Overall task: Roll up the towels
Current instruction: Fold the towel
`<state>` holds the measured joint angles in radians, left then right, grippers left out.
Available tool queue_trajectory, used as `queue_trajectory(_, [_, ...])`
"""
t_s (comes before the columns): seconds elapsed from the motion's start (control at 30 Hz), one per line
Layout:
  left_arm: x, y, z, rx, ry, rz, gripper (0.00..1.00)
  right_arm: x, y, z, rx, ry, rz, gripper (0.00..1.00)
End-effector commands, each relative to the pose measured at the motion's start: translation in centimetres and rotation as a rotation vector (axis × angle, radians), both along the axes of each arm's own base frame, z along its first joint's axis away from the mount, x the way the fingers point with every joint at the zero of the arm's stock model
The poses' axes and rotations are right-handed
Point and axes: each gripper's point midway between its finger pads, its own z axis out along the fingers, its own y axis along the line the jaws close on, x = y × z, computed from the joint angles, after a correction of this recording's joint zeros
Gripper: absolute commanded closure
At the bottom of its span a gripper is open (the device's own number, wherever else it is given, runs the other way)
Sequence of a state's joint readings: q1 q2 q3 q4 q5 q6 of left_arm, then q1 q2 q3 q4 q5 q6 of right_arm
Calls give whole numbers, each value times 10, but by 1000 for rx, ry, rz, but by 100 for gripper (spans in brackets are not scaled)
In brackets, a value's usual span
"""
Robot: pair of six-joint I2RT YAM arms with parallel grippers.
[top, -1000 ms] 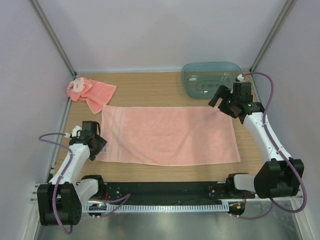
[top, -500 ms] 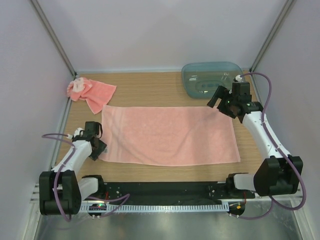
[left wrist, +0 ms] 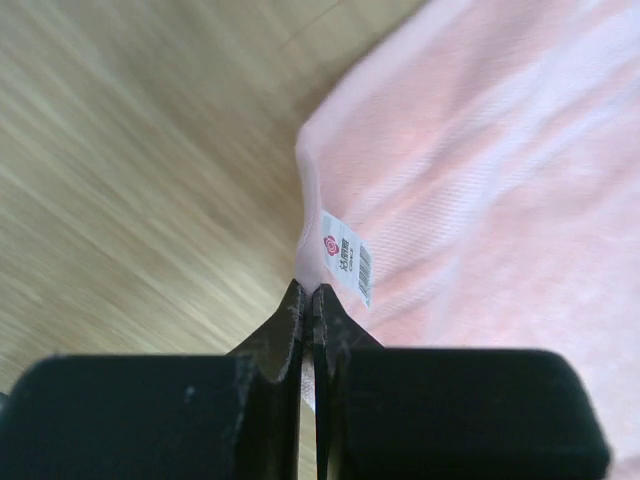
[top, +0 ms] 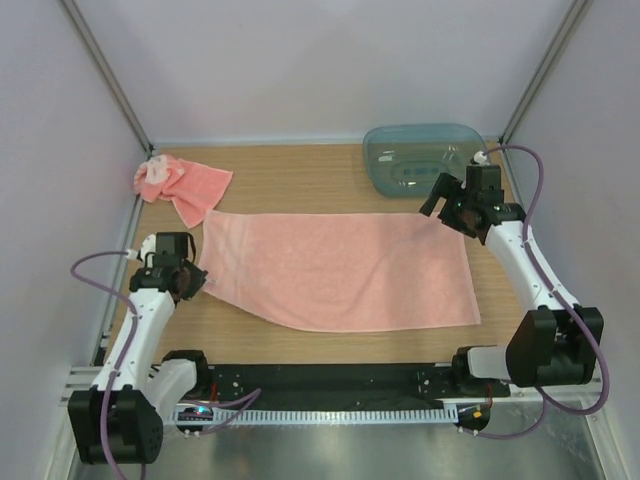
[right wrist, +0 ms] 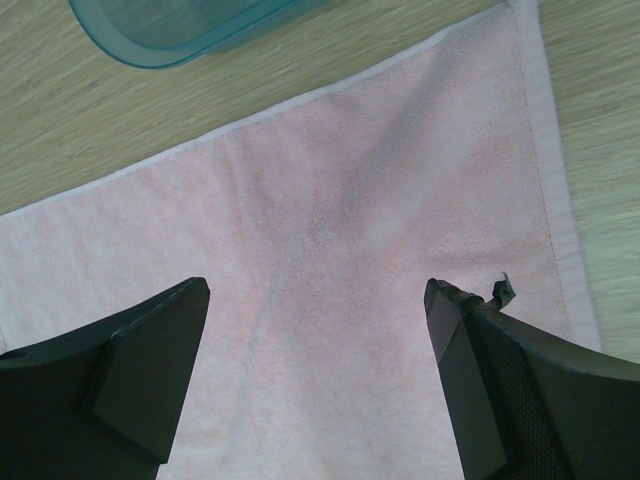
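One salmon-pink towel (top: 340, 265) lies spread flat across the middle of the wooden table. My left gripper (top: 192, 283) is shut on its near-left corner, which is raised off the table. In the left wrist view the pinched corner (left wrist: 310, 270) with its white label (left wrist: 347, 255) sticks out just past the closed left gripper (left wrist: 308, 292). My right gripper (top: 440, 205) hovers open over the towel's far-right corner; the right wrist view shows only towel (right wrist: 330, 250) between the wide-apart fingers of the right gripper (right wrist: 315, 295). A second towel (top: 180, 185) lies crumpled at the far left.
A translucent blue-green tub (top: 425, 155) stands at the far right, just behind the right gripper, and its rim (right wrist: 170, 25) shows in the right wrist view. Grey walls close in the table on three sides. Bare wood (left wrist: 130, 180) lies left of the towel.
My left gripper has shut on the towel's near-left corner and drawn it up and away from the near edge. The right gripper has barely moved.
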<state>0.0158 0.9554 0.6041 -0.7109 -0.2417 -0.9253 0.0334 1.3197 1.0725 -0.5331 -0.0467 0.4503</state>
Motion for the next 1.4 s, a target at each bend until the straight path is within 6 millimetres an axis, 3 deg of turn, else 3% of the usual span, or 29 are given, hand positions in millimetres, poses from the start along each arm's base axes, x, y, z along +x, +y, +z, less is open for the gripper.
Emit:
queue_trajectory(0.0, [11, -9, 51, -8, -69, -93, 100, 1, -8, 15, -43, -52, -15, 3])
queue_trajectory(0.2, [16, -1, 103, 112, -91, -247, 100, -8, -14, 19, -71, -36, -39, 3])
queue_trajectory(0.3, [12, 3, 111, 149, -35, -311, 100, -19, -8, 14, -38, -21, -38, 3])
queue_trajectory(0.33, [12, 3, 112, 159, -33, -322, 100, -23, 2, 11, 7, -17, -2, 2])
queue_trajectory(0.43, [11, 2, 107, 151, -18, -337, 100, -43, -6, -15, -11, 83, -46, 0])
queue_trajectory(0.5, [19, -14, 105, 88, -68, -392, 100, -53, -25, -24, -68, 111, -131, 0])
queue_trajectory(0.53, [18, -18, 95, 68, -59, -399, 100, -56, -38, -25, -64, 117, -179, 0])
queue_trajectory(0.73, [28, -26, 83, 34, -57, -439, 100, -82, -80, -31, -8, 212, -426, 0])
queue_trajectory(0.8, [29, -28, 81, 25, -54, -449, 100, -95, -72, -41, 121, 223, -470, 0])
queue_trajectory(0.83, [28, -29, 80, 18, -53, -454, 100, -91, -68, -42, 205, 188, -488, 0])
queue_trajectory(0.87, [29, -30, 80, 14, -57, -455, 100, -104, -70, -60, 244, 223, -532, 0])
queue_trajectory(0.9, [29, -29, 82, 18, -64, -455, 100, -109, -69, -64, 271, 238, -546, 0])
queue_trajectory(1.03, [28, -27, 85, 31, -83, -443, 100, -143, -71, -87, 240, 384, -619, 1])
queue_trajectory(1.13, [28, -28, 87, 31, -96, -446, 100, -162, -71, -93, 219, 443, -667, 1])
queue_trajectory(1.3, [28, -28, 89, 33, -102, -445, 100, -177, -66, -99, 219, 530, -674, 7])
queue_trajectory(1.37, [27, -26, 88, 34, -98, -440, 100, -182, -61, -111, 234, 579, -669, 9])
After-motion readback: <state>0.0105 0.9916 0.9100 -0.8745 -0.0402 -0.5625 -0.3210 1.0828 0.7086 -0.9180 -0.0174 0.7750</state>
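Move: The towel's free near right corner lies about 18 cm back, 11 cm right and 16 cm below the open right hand. Its far right corner is some 11 cm ahead and 12 cm right of that hand, and the tray's middle some 23 cm ahead and 3 cm right. The left hand, already pinching the near left corner, has the far left corner about 25 cm ahead and 4 cm left, and the near right corner some 62 cm right and 4 cm back. The right hand, after barely stirring at first, draws back about 17 cm over the towel, sinking some 10 cm and shifting about 7 cm right towards the free near right corner; it turns clockwise, tips its fingers steeply down and keeps them wide open without touching the cloth. Meanwhile the left hand keeps its pinch on the near left corner, lifting it to about 11 cm above its start and then settling near 8 cm, a little forward and right, while turning clockwise. ##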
